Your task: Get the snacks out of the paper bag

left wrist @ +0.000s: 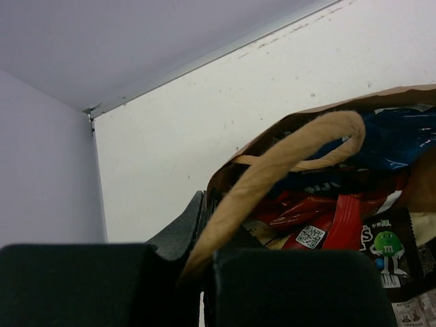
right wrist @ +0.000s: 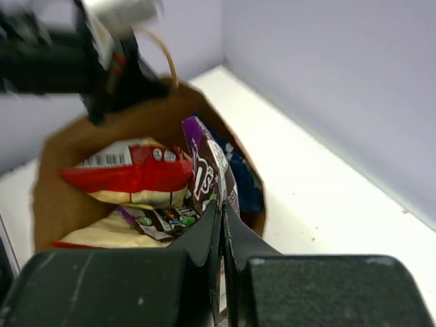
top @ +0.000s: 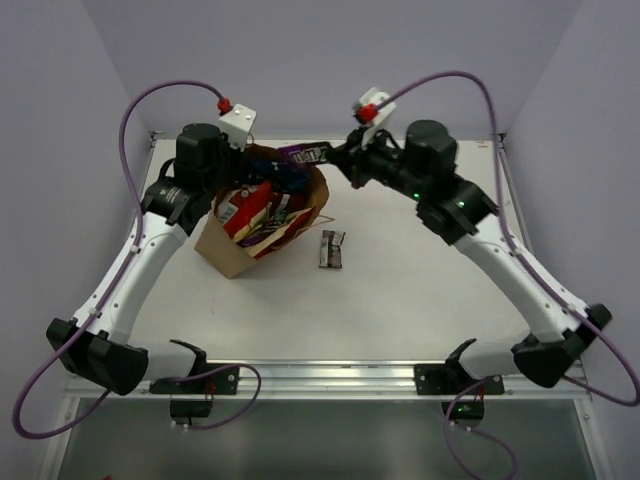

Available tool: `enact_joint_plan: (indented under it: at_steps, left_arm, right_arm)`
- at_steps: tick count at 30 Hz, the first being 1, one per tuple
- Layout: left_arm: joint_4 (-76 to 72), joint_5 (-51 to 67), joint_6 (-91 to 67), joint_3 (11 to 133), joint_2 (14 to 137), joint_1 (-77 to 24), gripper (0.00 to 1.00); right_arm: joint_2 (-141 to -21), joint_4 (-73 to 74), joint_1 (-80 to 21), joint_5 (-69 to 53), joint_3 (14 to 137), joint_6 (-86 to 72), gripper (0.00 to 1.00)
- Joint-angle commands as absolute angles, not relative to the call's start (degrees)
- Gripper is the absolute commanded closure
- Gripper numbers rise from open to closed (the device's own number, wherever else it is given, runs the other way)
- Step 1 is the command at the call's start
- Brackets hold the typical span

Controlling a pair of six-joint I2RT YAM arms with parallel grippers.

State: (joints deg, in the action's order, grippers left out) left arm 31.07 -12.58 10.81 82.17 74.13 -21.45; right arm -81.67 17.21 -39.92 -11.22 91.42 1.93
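Note:
The brown paper bag (top: 225, 250) lies tilted at the back left of the table, its mouth toward the right arm. Snacks fill it: a red-white chip bag (right wrist: 129, 174), a blue packet (right wrist: 240, 170) and a small dark candy packet (right wrist: 160, 219). My left gripper (top: 240, 186) is shut on the bag's loop handle (left wrist: 272, 170) at the rim. At the bag's mouth, my right gripper (right wrist: 222, 204) is shut on the end of a purple-brown candy packet (right wrist: 204, 167), which lies level above the other snacks. From above, that packet (top: 305, 154) shows at the bag's far rim.
One dark candy bar (top: 331, 249) lies on the white table (top: 400, 290) just right of the bag. Lilac walls close the back and both sides. Both arms reach over the back of the table.

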Motion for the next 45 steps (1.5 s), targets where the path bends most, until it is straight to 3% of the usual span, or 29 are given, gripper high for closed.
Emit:
enact_joint_plan:
  at_steps: [1,4,9,13,21,28,32,36,40,45]
  left_arm:
    - [17.15,-16.08,15.82,84.64,75.58,-19.87,1.0]
    - [14.33,-16.52,18.01,85.16,77.25,-19.34,1.0]
    - [10.2,-16.44,20.3,86.39,78.92,-18.2,1.0]
    - [10.02,-14.16,20.04,85.96,79.01,-18.19,1.0]
    - [12.21,-9.06,16.97,79.02,74.98,-18.19,1.0]
    - [14.41,-5.45,15.12,75.15,72.16,-18.11,1.0]
    - [15.99,-5.36,15.21,75.14,71.98,-18.19,1.0]
    - [18.01,-4.22,14.68,76.72,71.98,-18.19,1.0]
    - [20.82,-1.07,13.8,78.31,71.89,-18.19,1.0]
    - [23.2,2.9,13.54,77.87,71.63,-18.72,1.0]
  right_arm:
    - [-72.18,18.63,-35.61,-7.2,88.09,-4.91,1.0]
    - [-64.79,18.63,-29.11,-6.51,81.86,-12.37,1.0]
    - [-54.25,18.63,-21.28,5.79,71.03,-23.28,1.0]
    - [-54.57,17.67,-13.82,8.09,63.73,-29.17,1.0]
    - [-73.36,3.02,2.72,-6.05,61.96,-39.64,1.0]
    - [-94.99,-2.64,7.03,-11.78,74.34,-41.75,1.0]
    - [-104.84,8.14,7.73,-9.42,84.7,-38.52,0.45]
    - [-99.88,12.39,5.81,-9.85,85.88,-31.66,0.27]
    - [-89.51,13.71,1.24,-15.45,82.88,-23.13,0.24]
    - [-80.96,16.87,-15.09,-21.8,83.67,-8.1,0.24]
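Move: My right fingers already hold the purple M&M's pack, clear above the paper bag. Its clear landing spot on the table lies about 23 cm ahead of this hand, 28 cm to its right and 39 cm below. The bag's middle is some 15 cm to the hand's left, 2 cm back and 26 below; the brown snack pack lies almost straight underneath, 39 cm down. From my left hand the spot is roughly 18 cm ahead, 50 cm right and 32 below. I swing the purple pack away from the bag with my right hand, rising briefly, then sweeping about 33 cm right, 20 cm forward and down, turning clockwise and tipping the fingers down. Over the bare far-right table I open and let go, then head back left and up, fingers open. My left hand keeps its grip on the bag handle, easing some 5 cm forward, then most of the way back. ##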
